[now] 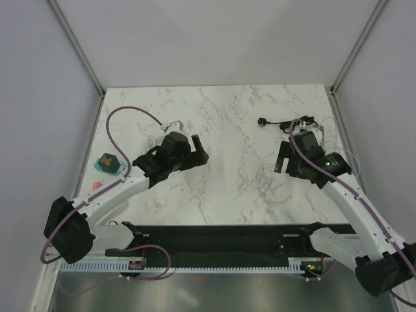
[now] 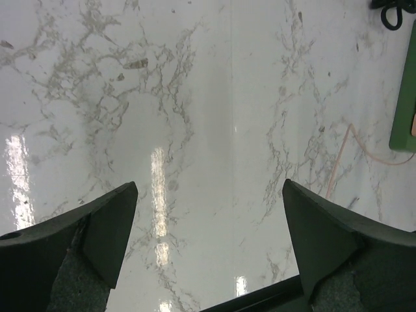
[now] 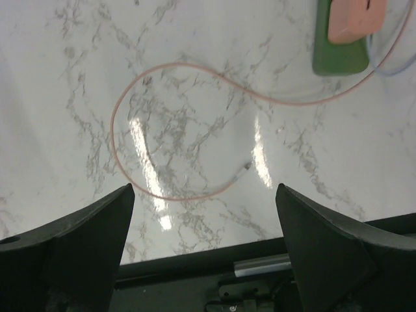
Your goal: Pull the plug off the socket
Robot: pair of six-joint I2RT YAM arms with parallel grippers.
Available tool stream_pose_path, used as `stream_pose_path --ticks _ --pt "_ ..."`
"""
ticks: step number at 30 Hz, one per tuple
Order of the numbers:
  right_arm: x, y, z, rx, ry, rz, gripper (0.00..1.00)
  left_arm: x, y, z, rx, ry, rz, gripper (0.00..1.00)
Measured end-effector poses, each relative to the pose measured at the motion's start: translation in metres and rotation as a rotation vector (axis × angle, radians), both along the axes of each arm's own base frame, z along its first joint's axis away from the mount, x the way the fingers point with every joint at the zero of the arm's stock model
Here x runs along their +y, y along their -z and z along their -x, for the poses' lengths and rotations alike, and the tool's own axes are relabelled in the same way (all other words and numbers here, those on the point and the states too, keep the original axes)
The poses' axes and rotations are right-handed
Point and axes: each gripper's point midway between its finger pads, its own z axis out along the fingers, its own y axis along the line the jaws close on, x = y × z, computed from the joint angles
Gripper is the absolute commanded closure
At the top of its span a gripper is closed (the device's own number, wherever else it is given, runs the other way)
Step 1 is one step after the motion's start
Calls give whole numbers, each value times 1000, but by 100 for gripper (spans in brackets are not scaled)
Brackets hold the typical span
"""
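Note:
A green socket block lies on the marble top at the upper right of the right wrist view, with a pink plug seated on it. A thin pink cable loops from it across the table, and its free end lies between my right fingers' line of sight. The block's edge also shows at the far right of the left wrist view. In the top view my right arm hides it. My right gripper is open and empty, short of the block. My left gripper is open over bare marble.
A teal box with an orange top sits at the table's left edge. A black plug and coiled black cord lie at the back right. The table's dark front rail runs along the near edge.

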Motion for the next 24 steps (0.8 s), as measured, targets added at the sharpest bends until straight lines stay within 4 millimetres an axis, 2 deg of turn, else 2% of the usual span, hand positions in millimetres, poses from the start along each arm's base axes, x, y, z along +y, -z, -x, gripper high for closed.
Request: stream_pose_path --ticks 4,9,13,16,21,24 --pt "-21 -4 -38 14 54 79 2 9 -14 -6 -56 9 -10 0" --pt "-63 1 -73 37 155 116 2 3 -6 0 -46 108 -44 0" --pt "-92 -8 -101 20 236 117 2 -6 -3 9 -33 187 -25 1" --pt "-113 -16 -117 -23 300 114 2 -17 5 22 -14 262 30 2" --pt "-144 -17 -128 -36 363 153 2 -30 25 56 48 391 89 2" --pt "-159 -10 -139 -10 366 187 2 -44 19 74 28 471 96 1"
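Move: The plugs on the green power strip lie ahead and to the right of the right hand: the blue plug about 17 cm ahead, 18 cm right and some 13 cm below. The pink plug sits roughly 5 cm nearer than the blue one, the dark plug some 10 cm farther out. The coiled black cable is about 30 cm ahead of the hand, 8 cm right. From the left hand, the blue plug is about 12 cm ahead and 52 cm right. Towards the green strip's plugs the open right hand sweeps forward and, increasingly, to the right, about 20 cm in all and nearly level, turning some 20 degrees clockwise and dipping its left side slightly. It touches nothing yet. The left hand, also open, draws back about 7 cm and somewhat right towards the table's front edge, turning clockwise. ##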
